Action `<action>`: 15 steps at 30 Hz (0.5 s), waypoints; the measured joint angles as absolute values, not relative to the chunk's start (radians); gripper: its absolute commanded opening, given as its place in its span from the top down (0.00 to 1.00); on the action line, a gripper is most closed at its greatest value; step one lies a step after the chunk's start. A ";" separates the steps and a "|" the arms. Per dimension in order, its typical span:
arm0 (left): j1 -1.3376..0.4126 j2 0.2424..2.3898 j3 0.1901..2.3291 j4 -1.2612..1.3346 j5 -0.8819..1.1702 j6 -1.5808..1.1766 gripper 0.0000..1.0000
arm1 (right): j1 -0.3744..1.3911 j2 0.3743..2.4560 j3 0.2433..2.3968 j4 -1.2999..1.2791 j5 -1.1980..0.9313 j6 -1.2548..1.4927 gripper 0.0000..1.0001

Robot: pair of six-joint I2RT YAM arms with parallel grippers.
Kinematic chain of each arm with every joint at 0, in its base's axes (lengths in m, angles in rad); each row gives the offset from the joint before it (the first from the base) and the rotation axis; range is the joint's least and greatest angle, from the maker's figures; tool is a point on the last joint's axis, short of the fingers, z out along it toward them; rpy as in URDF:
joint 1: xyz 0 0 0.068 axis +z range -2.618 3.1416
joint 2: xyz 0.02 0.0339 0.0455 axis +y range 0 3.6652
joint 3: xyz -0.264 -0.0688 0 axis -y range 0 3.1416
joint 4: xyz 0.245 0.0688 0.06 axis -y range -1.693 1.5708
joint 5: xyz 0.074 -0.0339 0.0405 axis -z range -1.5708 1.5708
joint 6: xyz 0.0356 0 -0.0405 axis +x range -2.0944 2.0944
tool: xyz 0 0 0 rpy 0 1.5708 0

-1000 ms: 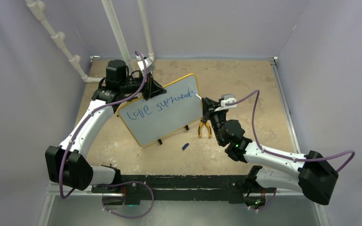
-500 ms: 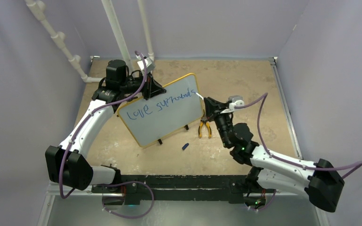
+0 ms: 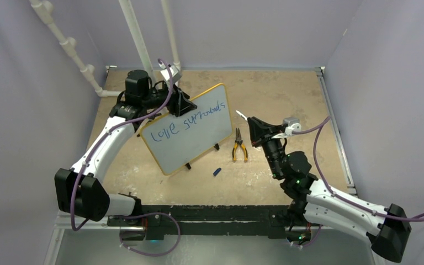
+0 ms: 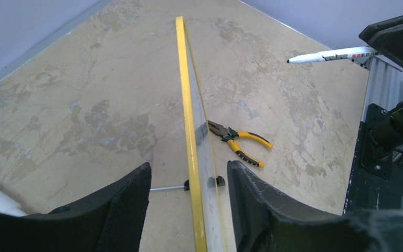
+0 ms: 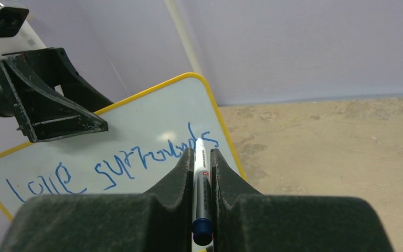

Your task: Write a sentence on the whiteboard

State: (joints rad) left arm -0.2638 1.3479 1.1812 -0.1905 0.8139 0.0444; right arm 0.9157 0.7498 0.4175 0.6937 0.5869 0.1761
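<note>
The whiteboard [image 3: 194, 144] with its yellow frame stands on small black feet left of the table's middle, leaning back. On it is the sentence [image 3: 187, 122] in blue marker, reading roughly "love surrounds" in one line, which also shows in the right wrist view [image 5: 110, 170]. My left gripper [image 3: 183, 105] is open astride the board's top edge [image 4: 186, 105], with a gap on each side between the fingers [image 4: 126, 210] and the frame. My right gripper [image 3: 256, 127] is shut on a white marker [image 5: 200, 178] with a blue end. It is held to the right of the board, the tip [image 3: 239, 115] off the surface.
Yellow-handled pliers [image 3: 239, 150] lie on the table just right of the board, and they also show in the left wrist view [image 4: 239, 144]. A small blue cap [image 3: 217, 171] lies in front of them. White pipes [image 3: 138, 38] run up the back left wall.
My left gripper has opened and let go of the board's top edge. The right arm has drawn back to the right, lifting the marker tip off the board.
</note>
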 measured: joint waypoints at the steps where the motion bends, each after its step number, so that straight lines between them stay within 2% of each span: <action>1: -0.264 1.348 1.181 -0.189 0.809 0.045 0.38 | 0.916 0.741 0.416 0.683 0.586 0.181 1.00; 5: -0.264 1.337 1.175 -0.188 0.767 0.044 0.32 | 0.916 0.698 0.416 0.634 0.581 0.199 1.00; 15: -0.265 1.260 1.142 -0.239 0.617 0.038 0.25 | 0.916 0.658 0.416 0.524 0.536 0.251 1.00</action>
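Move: The left hand's half-open fingers straddle the whiteboard's top edge; the board's middle lies about 12 cm below the hand, 4 cm back and 2 cm left. From the right hand, which holds the marker clear of the writing, the board's middle is some 24 cm left, 4 cm ahead and 12 cm down. Also from the right hand, the pliers lie about 6 cm ahead, 2 cm left, and the blue cap some 6 cm back, 12 cm left, both roughly 30 cm below. The left hand goes on opening its fingers, from half to about three-quarters, and draws back to its left by some 2.5 cm, mostly backwards along the way its fingers point, while the wrist turns about 10 degrees counter-clockwise, the whiteboard's top edge still passing between the fingers. The right hand keeps its grip on the marker and eases back and down about 1 cm each way, its tip staying off the board. ##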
